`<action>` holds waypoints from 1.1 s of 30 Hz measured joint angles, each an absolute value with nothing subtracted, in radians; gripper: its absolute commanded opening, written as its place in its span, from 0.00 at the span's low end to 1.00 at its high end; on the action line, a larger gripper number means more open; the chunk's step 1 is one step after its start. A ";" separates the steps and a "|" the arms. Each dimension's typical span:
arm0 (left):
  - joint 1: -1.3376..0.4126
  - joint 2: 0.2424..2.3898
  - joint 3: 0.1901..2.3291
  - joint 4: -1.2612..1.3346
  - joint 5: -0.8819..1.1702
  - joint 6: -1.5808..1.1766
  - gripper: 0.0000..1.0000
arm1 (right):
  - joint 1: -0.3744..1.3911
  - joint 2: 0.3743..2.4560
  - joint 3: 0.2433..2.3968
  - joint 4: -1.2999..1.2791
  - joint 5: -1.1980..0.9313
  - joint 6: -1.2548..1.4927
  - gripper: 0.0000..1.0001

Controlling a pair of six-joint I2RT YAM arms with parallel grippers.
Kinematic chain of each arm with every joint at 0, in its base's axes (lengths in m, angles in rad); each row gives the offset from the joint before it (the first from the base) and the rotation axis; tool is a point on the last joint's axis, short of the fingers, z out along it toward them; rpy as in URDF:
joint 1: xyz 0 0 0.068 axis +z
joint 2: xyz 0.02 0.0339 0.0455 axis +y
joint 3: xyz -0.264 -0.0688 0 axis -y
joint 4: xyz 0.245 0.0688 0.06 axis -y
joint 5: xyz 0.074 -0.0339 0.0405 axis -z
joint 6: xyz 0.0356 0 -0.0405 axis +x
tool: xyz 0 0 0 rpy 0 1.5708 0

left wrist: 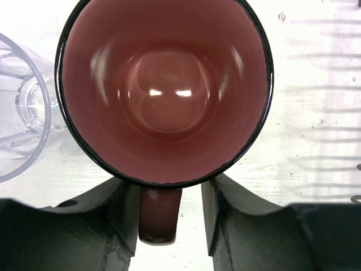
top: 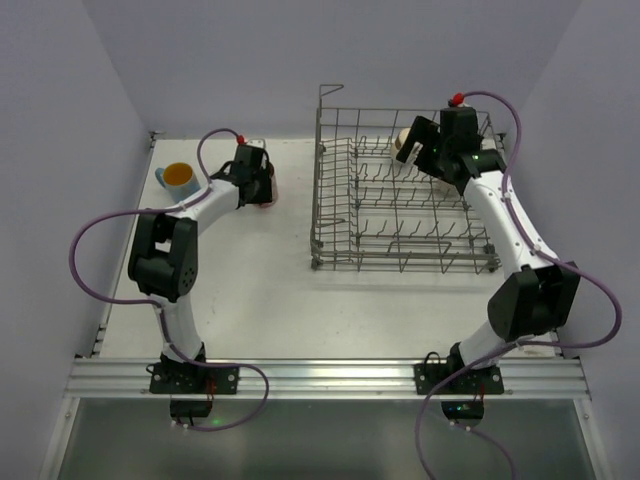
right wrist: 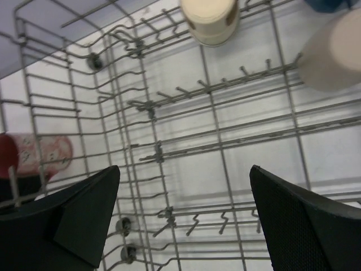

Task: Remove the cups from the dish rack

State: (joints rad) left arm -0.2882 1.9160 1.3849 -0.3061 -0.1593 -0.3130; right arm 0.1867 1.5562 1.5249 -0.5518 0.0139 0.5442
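Note:
A pink-red mug (left wrist: 163, 84) with a dark rim stands upright on the table, its handle (left wrist: 161, 217) between the fingers of my left gripper (left wrist: 169, 187). The jaws are open, with a gap on the handle's right side. In the top view my left gripper (top: 262, 190) is left of the grey wire dish rack (top: 318, 200). My right gripper (right wrist: 184, 169) hangs wide open and empty over the rack's floor (right wrist: 148, 104). Two beige cups (right wrist: 210, 20) (right wrist: 333, 51) lie ahead of it in the rack. The top view has my right gripper (top: 415, 150) at the rack's far right.
A clear glass (left wrist: 22, 107) stands just left of the pink-red mug. A light blue mug with orange inside (top: 178, 178) sits at the table's far left. A blue object (right wrist: 333, 4) peeks in at the rack's far corner. Tall wire walls stand below my right gripper.

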 measured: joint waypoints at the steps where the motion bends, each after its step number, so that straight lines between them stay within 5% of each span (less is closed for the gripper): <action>1: -0.287 1.916 1.385 -0.305 -0.157 -0.321 0.52 | 0.187 1.588 1.561 -0.579 0.064 0.539 0.99; 10: -0.277 1.906 1.355 -0.294 -0.123 -0.358 0.68 | 0.155 1.797 1.737 -0.775 0.318 0.524 0.99; 33: -0.255 1.634 1.293 -0.287 -0.163 -0.436 0.72 | -0.001 1.953 1.862 -0.814 0.340 0.520 0.99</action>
State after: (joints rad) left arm -0.2546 1.6344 1.2934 -0.2871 -0.1631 -0.4362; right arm -0.0010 1.9526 1.8622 -0.8143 0.3405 0.5198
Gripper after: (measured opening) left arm 0.719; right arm 0.990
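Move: The left hand's fingers flank the handle of the pink mug set down on the table; the mug's middle is about 6 cm ahead and roughly level in height. The clear glass stands about 11 cm left of that mug, the light-blue mug some 23 cm left of it. For the right hand, the beige cup in the rack is about 8 cm ahead, 14 cm right and 15 cm down; the cream cup is 17 cm ahead, 1 cm right, the dark-blue cup 17 cm ahead and 16 cm right. The left fingers let go of the pink mug's handle, opening wider, then after easing back a centimetre the hand rises about 9 cm off the mug, tipping up some 10 degrees. Meanwhile the right hand, fingers wide open, sweeps roughly 14 cm right, sinking 8 cm and edging 5 cm forward towards the beige cup, as its wrist turns clockwise and tips farther down. ##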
